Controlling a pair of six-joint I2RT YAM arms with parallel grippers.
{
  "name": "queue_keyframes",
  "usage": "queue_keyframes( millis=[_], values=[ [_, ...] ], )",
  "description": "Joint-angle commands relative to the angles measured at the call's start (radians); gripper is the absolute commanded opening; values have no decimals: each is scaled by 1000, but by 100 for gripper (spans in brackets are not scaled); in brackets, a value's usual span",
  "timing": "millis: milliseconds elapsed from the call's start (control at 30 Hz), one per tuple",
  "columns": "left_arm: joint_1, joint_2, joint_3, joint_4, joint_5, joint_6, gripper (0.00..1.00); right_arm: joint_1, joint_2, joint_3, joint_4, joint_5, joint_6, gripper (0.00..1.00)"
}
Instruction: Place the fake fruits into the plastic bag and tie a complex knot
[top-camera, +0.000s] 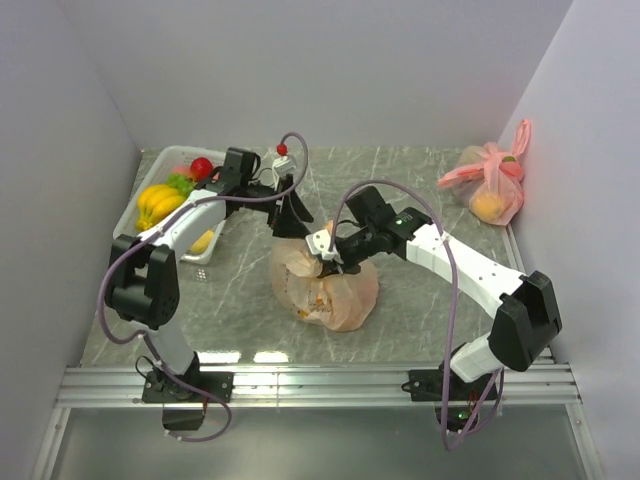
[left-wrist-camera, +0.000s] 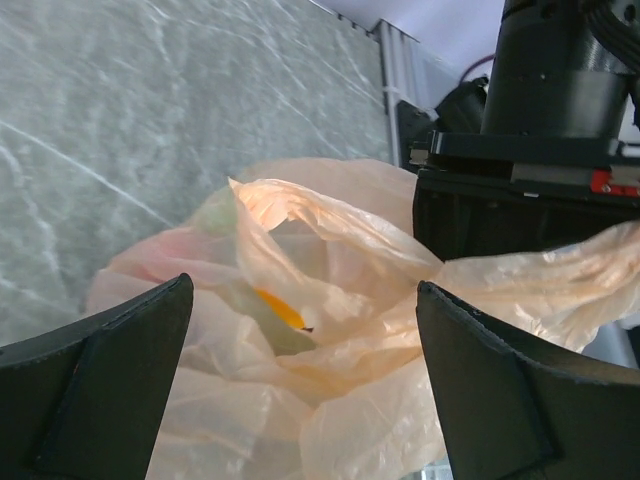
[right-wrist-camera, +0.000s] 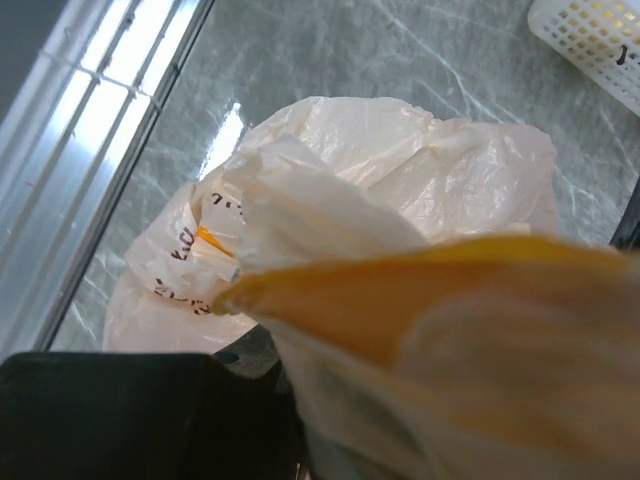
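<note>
The peach-orange plastic bag sits bulging at the table's middle. Dim green and pink shapes show through its film. My left gripper hovers at the bag's far side, open wide. Its two black fingers stand either side of the crumpled bag mouth without touching it. My right gripper is shut on a stretched strip of the plastic bag at its top. More fake fruits, bananas, green grapes and a red apple, lie in the basket. The knot is out of view.
A white mesh basket stands at the far left, with its corner also in the right wrist view. A tied pink bag holding a yellow fruit rests by the right wall. An aluminium rail runs along the near edge.
</note>
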Motion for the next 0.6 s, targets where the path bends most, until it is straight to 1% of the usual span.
queue_keyframes(
  millis=[0,67,100,133,167,200,233,267,300,333,367,400,433,467,567],
  values=[
    [-25,28,44,53,94,-86,99,21,-31,-16,2,49,-83,0],
    [-37,53,50,53,120,-96,99,30,-33,-27,14,67,-97,0],
    [-43,62,61,40,152,-102,98,33,-39,-41,21,75,-103,0],
    [-46,79,68,20,166,-97,91,33,-45,-48,42,81,-111,0],
    [-52,88,74,-3,180,-85,87,33,-50,-58,54,86,-108,0],
    [-57,97,99,-40,202,-20,82,34,-57,-74,63,101,-111,0],
    [-58,117,120,-174,235,35,69,36,-62,-82,86,109,-118,0],
    [-60,132,148,-265,255,107,63,36,-65,-91,99,117,-117,0],
    [-60,151,233,-401,272,313,55,36,-68,-99,111,127,-112,0],
    [-58,201,290,-714,304,458,39,38,-68,-101,117,132,-115,0],
    [-52,235,352,-931,318,622,31,38,-68,-104,117,133,-118,0],
    [-49,267,431,-980,330,704,21,38,-74,-116,126,140,-115,0],
    [-38,273,435,-982,366,690,6,38,-79,-125,148,141,-115,0],
    [-8,260,420,-981,378,699,1,38,-85,-133,151,146,-126,0],
    [12,179,369,-977,311,803,0,39,-117,-179,197,149,-125,0]
  ],
)
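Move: The bag's loose handle that my open left hand goes for stands about 7 cm to its right, 4 cm back and a few centimetres lower. My right hand, already pinching the bag top, is some 12 cm back and 9 cm right of my left hand; from the right hand, that handle rises about 8 cm ahead and 2 cm left. The filled bag body sits 14 cm back, 7 cm right and 15 cm below my left hand. I snap my wide-open left fingers fully shut beside the bag's loose top, reaching about 2 cm back and 2 cm right as they begin to close, then easing a little left again while the wrist swings some 10 degrees clockwise. Whether they catch plastic can't be made out. My right hand keeps its pinch on the bag top and lowers it about 3 cm, tilting its wrist roughly 10 degrees. ##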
